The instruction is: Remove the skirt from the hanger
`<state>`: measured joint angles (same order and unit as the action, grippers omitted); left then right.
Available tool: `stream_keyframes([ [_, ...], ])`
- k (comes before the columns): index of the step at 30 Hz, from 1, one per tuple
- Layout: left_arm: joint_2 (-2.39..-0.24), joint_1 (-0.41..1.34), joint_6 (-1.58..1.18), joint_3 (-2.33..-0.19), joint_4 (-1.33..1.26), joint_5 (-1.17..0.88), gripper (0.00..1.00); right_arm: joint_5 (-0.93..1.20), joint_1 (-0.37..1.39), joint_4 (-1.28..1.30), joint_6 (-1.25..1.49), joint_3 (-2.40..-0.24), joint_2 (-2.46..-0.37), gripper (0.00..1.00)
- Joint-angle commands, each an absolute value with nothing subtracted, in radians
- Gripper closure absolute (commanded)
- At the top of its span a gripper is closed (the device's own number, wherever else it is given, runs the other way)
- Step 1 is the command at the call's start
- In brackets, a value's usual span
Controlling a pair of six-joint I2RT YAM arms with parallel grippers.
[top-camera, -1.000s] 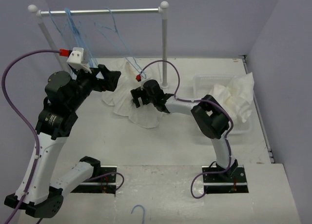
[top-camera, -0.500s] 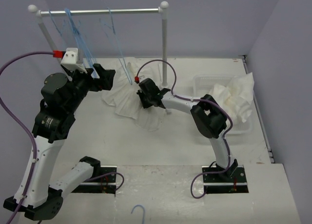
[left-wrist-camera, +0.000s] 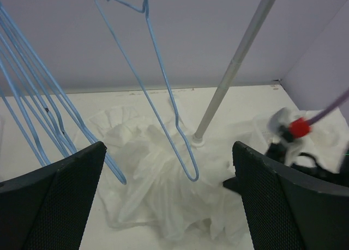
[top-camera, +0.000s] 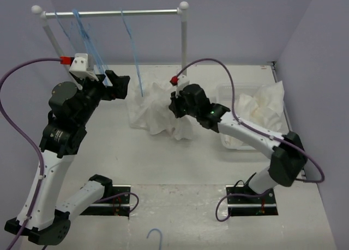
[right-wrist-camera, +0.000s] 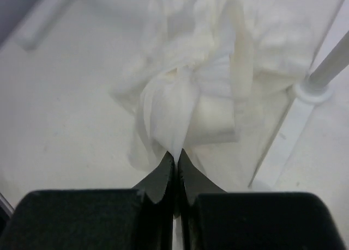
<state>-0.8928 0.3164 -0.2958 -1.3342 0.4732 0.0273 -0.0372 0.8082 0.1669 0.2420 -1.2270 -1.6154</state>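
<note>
The white ruffled skirt (top-camera: 154,108) lies bunched on the table below the rail; it also shows in the left wrist view (left-wrist-camera: 152,201) and the right wrist view (right-wrist-camera: 191,92). My right gripper (top-camera: 175,104) (right-wrist-camera: 175,153) is shut on a fold of the skirt's right side. The light-blue hanger (top-camera: 132,54) (left-wrist-camera: 166,97) hangs from the rail, its lower end just over the skirt's top edge; I cannot tell whether they touch. My left gripper (top-camera: 119,84) (left-wrist-camera: 169,206) is open and empty, raised left of the skirt and facing it.
The silver rail (top-camera: 125,12) stands on white posts (top-camera: 184,48). Several other blue hangers (top-camera: 82,32) hang at its left end. A clear tray (top-camera: 229,142) at the right holds white fabric pieces (top-camera: 262,111). One blue hanger (top-camera: 155,236) lies at the near edge.
My right gripper has risen and moved right, pulling the skirt up and to the right. The hanger has swung back to hang straight from the rail. The left gripper has barely moved.
</note>
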Motion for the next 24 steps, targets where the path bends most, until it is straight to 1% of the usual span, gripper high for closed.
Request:
stream_keyframes([
  [1, -0.896, 0.321, -0.298, -1.295, 0.364, 0.008, 0.00, -0.124, 0.801, 0.055, 0.187, -1.218, -1.396, 1.00],
  [2, -0.896, 0.321, -0.298, -1.286, 0.350, 0.005, 0.00, -0.152, 0.795, 0.061, 0.178, -1.221, -1.337, 1.00],
  [3, -0.896, 0.321, -0.299, -1.273, 0.333, 0.005, 0.00, -0.203, 0.787, 0.083, 0.169, -1.242, -1.312, 1.00],
  [5, -0.902, 0.321, -0.301, -1.263, 0.325, 0.005, 0.00, -0.241, 0.752, 0.097, 0.157, -1.261, -1.245, 1.00],
  [8, -0.904, 0.321, -0.301, -1.246, 0.310, 0.006, 0.00, -0.308, 0.695, 0.103, 0.111, -1.292, -1.160, 1.00],
  [11, -0.899, 0.321, -0.304, -1.226, 0.292, 0.009, 0.00, -0.356, 0.637, 0.106, 0.051, -1.371, -1.114, 1.00],
  [14, -0.897, 0.321, -0.304, -1.213, 0.275, 0.006, 0.00, -0.374, 0.566, 0.129, 0.008, -1.451, -1.106, 1.00],
  [18, -0.905, 0.321, -0.299, -1.210, 0.262, 0.011, 0.00, -0.353, 0.433, 0.172, -0.035, -1.633, -1.130, 1.00],
  [24, -0.930, 0.321, -0.293, -1.212, 0.262, 0.018, 0.00, -0.316, 0.341, 0.256, -0.074, -1.839, -1.164, 1.00],
])
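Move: The right hand, already shut on the skirt, is to carry it to the basket, whose middle lies about 34 cm to its right, 6 cm ahead and some 12 cm below. The foot of the rack's right post is roughly 16 cm ahead of this hand and 6 cm to its right, 16 cm below. From the waiting left hand, the basket is about 54 cm to the right, 10 cm ahead and 37 cm below. Keeping its pinch on the skirt, the right hand whips it up off the table, at first almost straight up, then up and to the right past the near side of the rack's right post, ending high over the basket after some 40 cm of rise and nearly 30 cm sideways, the fingers tipping up by about 50 degrees and swinging clockwise from their downward slant. The left hand, open and empty, eases a few centimetres forward and down before the hangers. ##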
